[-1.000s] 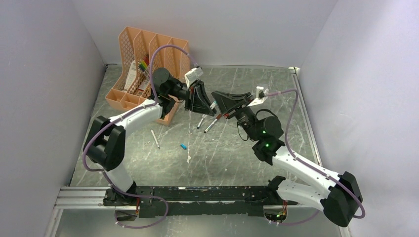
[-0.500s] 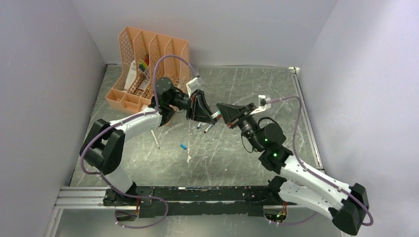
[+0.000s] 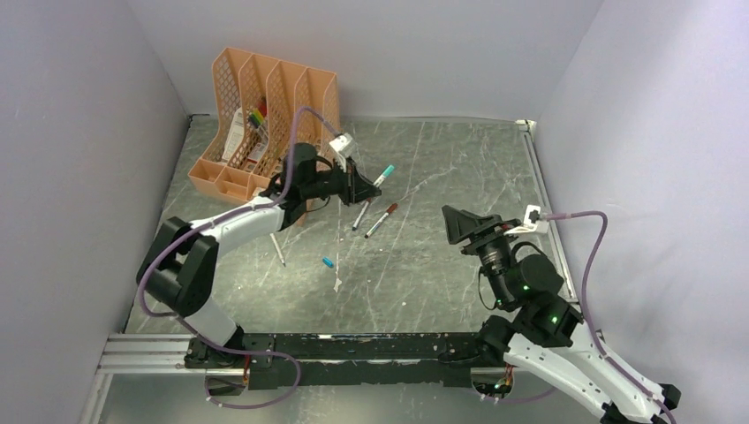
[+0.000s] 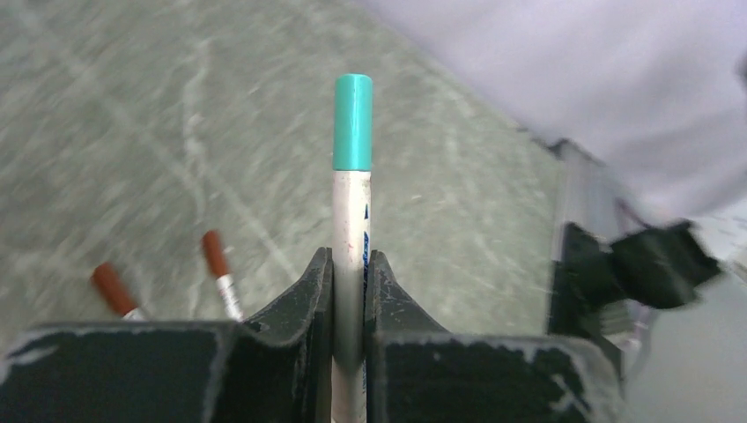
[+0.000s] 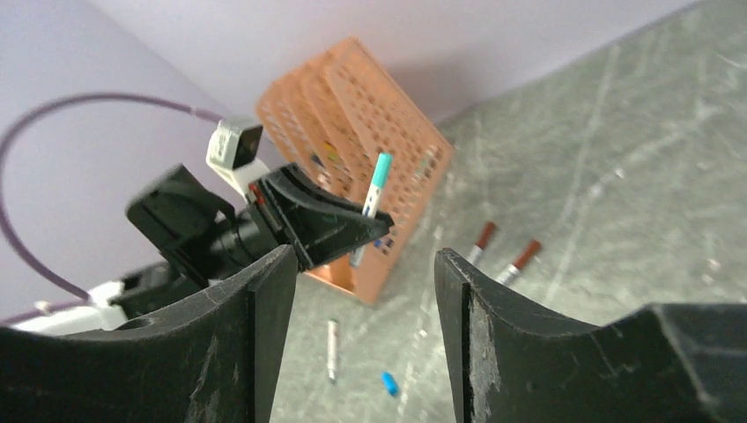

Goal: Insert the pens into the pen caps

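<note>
My left gripper (image 3: 364,186) is shut on a white pen (image 4: 351,220) whose far end wears a teal pen cap (image 4: 352,122); the capped pen (image 3: 383,175) sticks out above the table. My right gripper (image 3: 450,221) is open and holds nothing, well to the right of that pen. Between its fingers (image 5: 264,300) the right wrist view shows the held pen (image 5: 380,176). Two pens with red-brown caps (image 3: 362,215) (image 3: 382,220) lie mid-table. A bare pen (image 3: 277,248) and a loose blue pen cap (image 3: 328,262) lie nearer the left arm.
An orange mesh file organizer (image 3: 231,181) with papers and bright markers stands at the back left, just behind the left gripper. Grey walls close in the scratched table (image 3: 442,159) on three sides. A metal rail (image 3: 543,203) runs along the right edge.
The right gripper opened and drew back to the near right, away from the left gripper. The left gripper kept the teal-capped pen and shifted slightly toward the back.
</note>
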{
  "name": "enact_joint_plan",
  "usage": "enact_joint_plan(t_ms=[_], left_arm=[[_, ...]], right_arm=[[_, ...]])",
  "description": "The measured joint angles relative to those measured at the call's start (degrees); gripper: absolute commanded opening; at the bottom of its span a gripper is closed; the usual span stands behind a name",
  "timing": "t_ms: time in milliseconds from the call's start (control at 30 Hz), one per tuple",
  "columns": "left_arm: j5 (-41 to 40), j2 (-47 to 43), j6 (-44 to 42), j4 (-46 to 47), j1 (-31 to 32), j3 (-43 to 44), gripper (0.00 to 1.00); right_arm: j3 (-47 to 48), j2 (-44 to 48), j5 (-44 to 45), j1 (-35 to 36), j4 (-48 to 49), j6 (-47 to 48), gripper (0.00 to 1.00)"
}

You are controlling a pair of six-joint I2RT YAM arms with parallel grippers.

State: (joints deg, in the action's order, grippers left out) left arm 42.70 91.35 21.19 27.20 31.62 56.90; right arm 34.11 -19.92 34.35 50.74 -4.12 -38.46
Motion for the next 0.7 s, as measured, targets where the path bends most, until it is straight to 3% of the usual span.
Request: enact_joint_plan(t_ms=[267,567,700], left_arm=[[-23.5,10.32,-8.52,-17.2,7.54,6.4,0.07],[-36.24,17.33,-8.52,-24.35,8.7,7.78,0.08],[-38.47,19.3,-8.55,-25.49,8.72,9.6,0.15]], right_arm=[[-3.06,1.57,1.4,0.02,-13.16,-4.46,0.56],[-3.58,0.15,0.9,0.02,-17.9,-5.2,0.55],[-3.58,0.13,0.59,0.02,-18.34,-5.22,0.55]])
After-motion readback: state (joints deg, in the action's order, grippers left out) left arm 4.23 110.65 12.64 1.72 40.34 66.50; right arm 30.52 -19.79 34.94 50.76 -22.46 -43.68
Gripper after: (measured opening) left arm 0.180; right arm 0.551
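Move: The left hand already holds the teal-capped pen. The free spot it is bound for, between the two brown-capped pens, is about 5 cm ahead, 1 cm left and 21 cm below. The left brown-capped pen is some 6 cm ahead and 3 cm left, the right one 6 cm ahead and 1 cm right, both that far below; the blue cap is 8 cm back and 11 cm left. From the right hand, the spot is about 16 cm ahead, 15 cm left and 32 cm below. Down, fast at first and easing off, the left hand sinks about 19 cm and slips a little forward, bringing the held pen in between the two brown-capped pens. Its fingers tip from nearly level to steeply downward while the hand turns some 20 degrees counter-clockwise, grip kept. The empty right hand, still open, sinks 10 cm and tips downward about 15 degrees. ##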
